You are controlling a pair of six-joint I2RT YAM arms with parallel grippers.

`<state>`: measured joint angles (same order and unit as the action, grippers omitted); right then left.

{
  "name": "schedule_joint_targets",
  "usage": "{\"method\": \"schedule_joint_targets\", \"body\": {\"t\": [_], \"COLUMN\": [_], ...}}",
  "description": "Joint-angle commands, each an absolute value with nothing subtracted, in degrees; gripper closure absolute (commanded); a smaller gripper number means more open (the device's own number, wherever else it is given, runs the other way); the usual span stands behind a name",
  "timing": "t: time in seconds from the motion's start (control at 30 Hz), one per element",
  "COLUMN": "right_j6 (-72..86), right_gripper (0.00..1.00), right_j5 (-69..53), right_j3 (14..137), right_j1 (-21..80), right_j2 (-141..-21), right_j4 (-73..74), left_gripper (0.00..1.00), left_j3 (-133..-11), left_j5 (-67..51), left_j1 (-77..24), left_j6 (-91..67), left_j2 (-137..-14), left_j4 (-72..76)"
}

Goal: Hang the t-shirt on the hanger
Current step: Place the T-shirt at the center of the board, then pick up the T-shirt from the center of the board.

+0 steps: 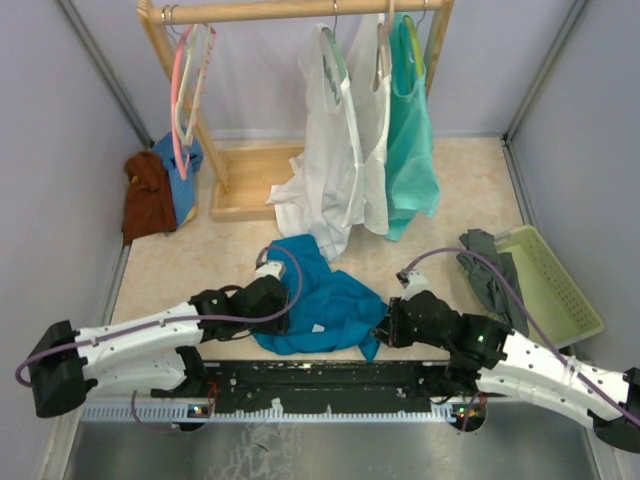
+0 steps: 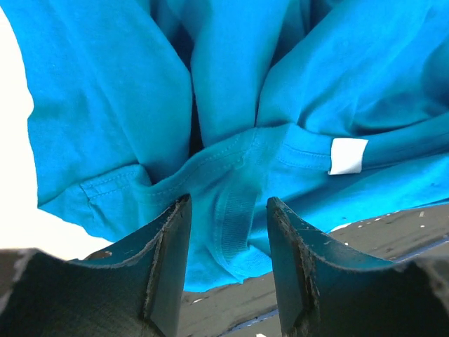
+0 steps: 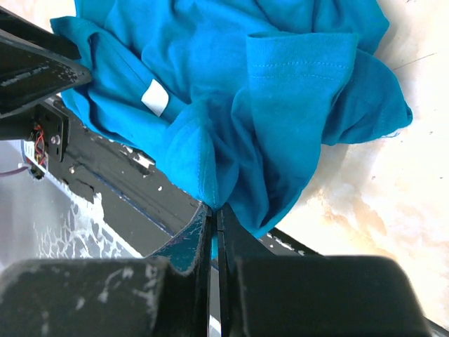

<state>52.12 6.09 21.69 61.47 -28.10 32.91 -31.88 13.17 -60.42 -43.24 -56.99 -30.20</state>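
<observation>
The deep teal-blue t-shirt [image 1: 320, 295] lies crumpled on the table between my two arms, its near edge spilling onto the black strip. My left gripper [image 1: 284, 308] is open at the shirt's left side. In the left wrist view its fingers [image 2: 168, 242] straddle the ribbed collar [image 2: 238, 210] without pinching it, and the white label [image 2: 348, 156] shows just right of them. My right gripper [image 1: 383, 326] is shut on a fold of the t-shirt [image 3: 280, 105] at its right edge; the jaws [image 3: 214, 208] meet on the cloth. A pale hanger [image 1: 203, 60] hangs beside a pink one on the rack's left end.
A wooden rack [image 1: 300, 10] stands at the back with white garments [image 1: 335, 150] and a mint-green tank top [image 1: 410, 140]. Brown and blue cloths [image 1: 155, 190] lie at the left wall. A pale green basket [image 1: 560, 290] with a grey cloth [image 1: 490, 265] sits at the right.
</observation>
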Motion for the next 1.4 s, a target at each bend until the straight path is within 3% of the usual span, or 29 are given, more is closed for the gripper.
{"method": "schedule_joint_targets", "body": {"t": [0.0, 0.13, 0.2, 0.27, 0.37, 0.4, 0.7, 0.9, 1.0, 1.37], "right_j6": [51.4, 51.2, 51.1, 50.8, 50.3, 50.2, 48.5, 47.9, 47.8, 40.0], "right_gripper": [1.00, 1.00, 1.00, 1.00, 1.00, 1.00, 1.00, 1.00, 1.00, 1.00], "right_j5": [7.1, 7.1, 7.2, 7.4, 7.8, 8.1, 10.0, 10.3, 11.0, 17.5], "right_j3": [24.2, 24.6, 24.8, 25.2, 26.1, 26.6, 30.1, 31.0, 31.5, 44.0], "right_j1": [61.8, 61.8, 61.8, 61.8, 61.8, 61.8, 61.8, 61.8, 61.8, 61.8], "right_j2": [-27.7, -27.7, -27.6, -27.3, -27.0, -26.9, -26.7, -27.7, -27.8, -37.7], "right_j4": [30.6, 30.4, 30.6, 31.0, 31.9, 32.4, 35.1, 35.2, 35.4, 36.9], "left_gripper": [0.46, 0.48, 0.54, 0.66, 0.98, 1.00, 1.00, 0.92, 0.98, 0.97], "left_j3": [-35.9, -38.6, -39.6, -40.4, -41.3, -41.7, -48.3, -50.9, -50.9, -58.9], "left_j5": [19.4, 22.9, 24.6, 26.0, 27.1, 27.4, 30.2, 31.6, 33.6, 40.6], "left_j1": [-63.7, -66.1, -66.8, -67.3, -67.5, -67.6, -67.5, -67.6, -67.6, -67.2], "left_j6": [-42.1, -43.0, -43.5, -43.8, -44.2, -44.3, -43.0, -42.0, -41.8, -38.6], "left_j2": [-61.9, -66.6, -68.5, -69.4, -68.7, -68.0, -59.5, -56.3, -55.3, -53.7], "left_j4": [-33.8, -34.9, -35.6, -36.1, -37.1, -37.6, -44.9, -46.5, -46.9, -50.0]}}
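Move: Just under the left fingertips, some 1 cm down and 1 cm to the right, lies the left end of the blue t-shirt's near edge. The white tag on that edge is about 7 cm to the left hand's right, level fore and aft, and the white shirt's hanging hem is some 15 cm ahead and 10 cm right. From the right hand, already gripping the t-shirt's near right end, the left fingers' target is about 20 cm left, 3 cm ahead and 4 cm below. Sinking about 1 cm, the left hand shuts its half-open fingers on the left end of the t-shirt's near edge, then rises some 14 cm with a smaller reach forward, its fingertips swinging up about 20 degrees. Alongside it the right hand keeps its pinch, holds still at first, then rises roughly 6 cm and eases a little forward. ##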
